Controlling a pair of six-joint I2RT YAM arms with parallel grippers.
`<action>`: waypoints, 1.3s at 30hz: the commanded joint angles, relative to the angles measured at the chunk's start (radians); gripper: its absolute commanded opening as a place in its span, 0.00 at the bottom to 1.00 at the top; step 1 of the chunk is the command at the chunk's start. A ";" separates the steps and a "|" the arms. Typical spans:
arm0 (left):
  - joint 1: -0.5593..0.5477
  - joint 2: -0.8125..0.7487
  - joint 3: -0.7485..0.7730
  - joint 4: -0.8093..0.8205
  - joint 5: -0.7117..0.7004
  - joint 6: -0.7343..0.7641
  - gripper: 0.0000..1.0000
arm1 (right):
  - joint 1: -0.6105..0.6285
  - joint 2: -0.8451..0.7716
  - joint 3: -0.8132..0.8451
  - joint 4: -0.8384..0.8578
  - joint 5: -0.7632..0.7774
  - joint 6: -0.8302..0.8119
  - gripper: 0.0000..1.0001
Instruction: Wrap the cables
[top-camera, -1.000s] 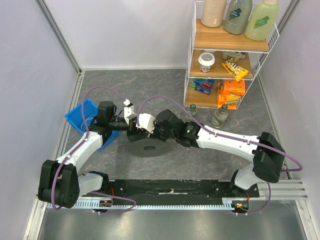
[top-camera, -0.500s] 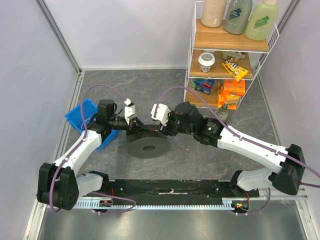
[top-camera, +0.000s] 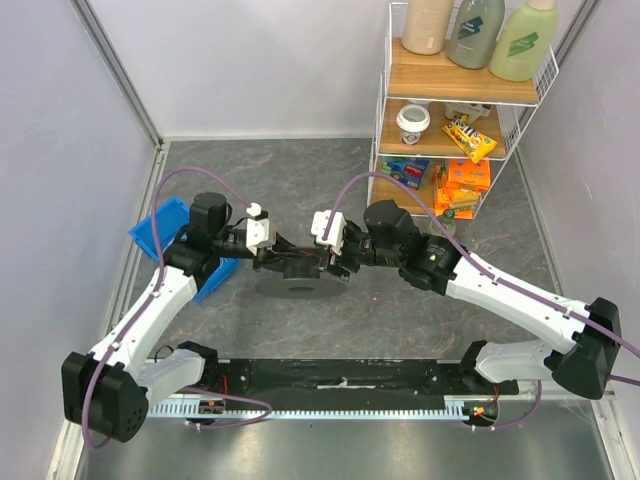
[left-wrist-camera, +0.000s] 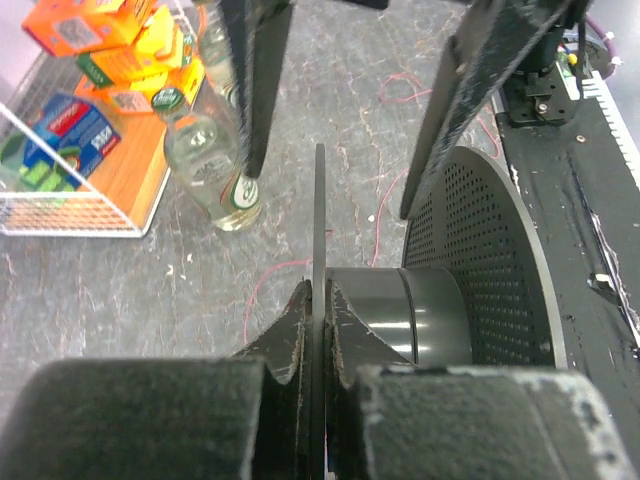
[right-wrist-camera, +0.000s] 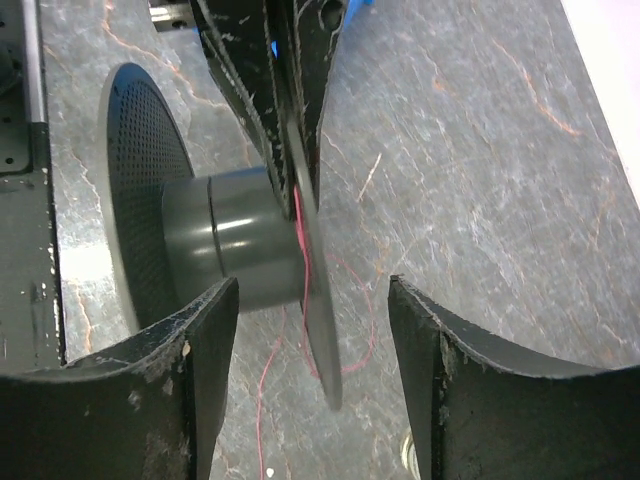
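Observation:
A dark grey perforated spool (top-camera: 295, 285) is held on edge over the floor. My left gripper (top-camera: 272, 258) is shut on the spool's thin flange (left-wrist-camera: 319, 200), its pads pinching it from both sides (left-wrist-camera: 318, 300). My right gripper (top-camera: 328, 262) is open and faces it from the other side, its fingers straddling the same flange (right-wrist-camera: 312, 290) without touching it. The cables (left-wrist-camera: 383, 215) are thin pink-red wires that lie in loose loops on the floor under the spool. One strand (right-wrist-camera: 372, 320) runs up against the hub (right-wrist-camera: 240, 250) beside the flange.
A white wire shelf (top-camera: 450, 110) with bottles and snack boxes stands at the back right. Two glass bottles (top-camera: 440, 232) stand on the floor before it, close to the spool (left-wrist-camera: 215, 170). A blue bin (top-camera: 165, 235) lies at the left. A black rail (top-camera: 340, 380) runs along the near edge.
My right gripper has drawn back from over the spool, turned and now faces it, open round the flange. My left gripper has stayed clamped on the flange and shifted slightly.

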 joint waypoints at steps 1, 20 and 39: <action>-0.039 -0.063 0.054 0.012 0.040 0.093 0.02 | 0.000 -0.009 0.027 0.077 -0.084 -0.026 0.68; -0.057 -0.106 0.060 0.160 -0.001 -0.173 0.02 | 0.000 0.033 0.019 0.109 -0.035 -0.038 0.00; -0.060 -0.020 0.103 -0.099 -0.037 0.130 0.53 | 0.000 -0.007 -0.004 0.153 -0.070 -0.021 0.00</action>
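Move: The spool hangs upright in the air, its far flange still pinched in the shut left fingers; the spool's middle is about 4 cm to that hand's right, 4 cm back and 7 cm lower. From the right hand, whose open fingers straddle the same flange's rim, the middle is roughly 6 cm left, 4 cm back and 8 cm lower. A glass bottle stands some 15 cm right of the right hand, 9 cm ahead and well below; the blue basket is about 27 cm left of the left hand, 7 cm ahead. Leftward by only a centimetre or so, slightly up and then down again, the right hand shuts its wide-open fingers fully and pinches the far flange's rim. Meanwhile the left hand, still gripping, lifts about 3 cm and draws back 2 cm; once the right has closed, the left fingers open to about half and let go. The left rises a little more, then sinks again, its open fingers still astride the rim. ##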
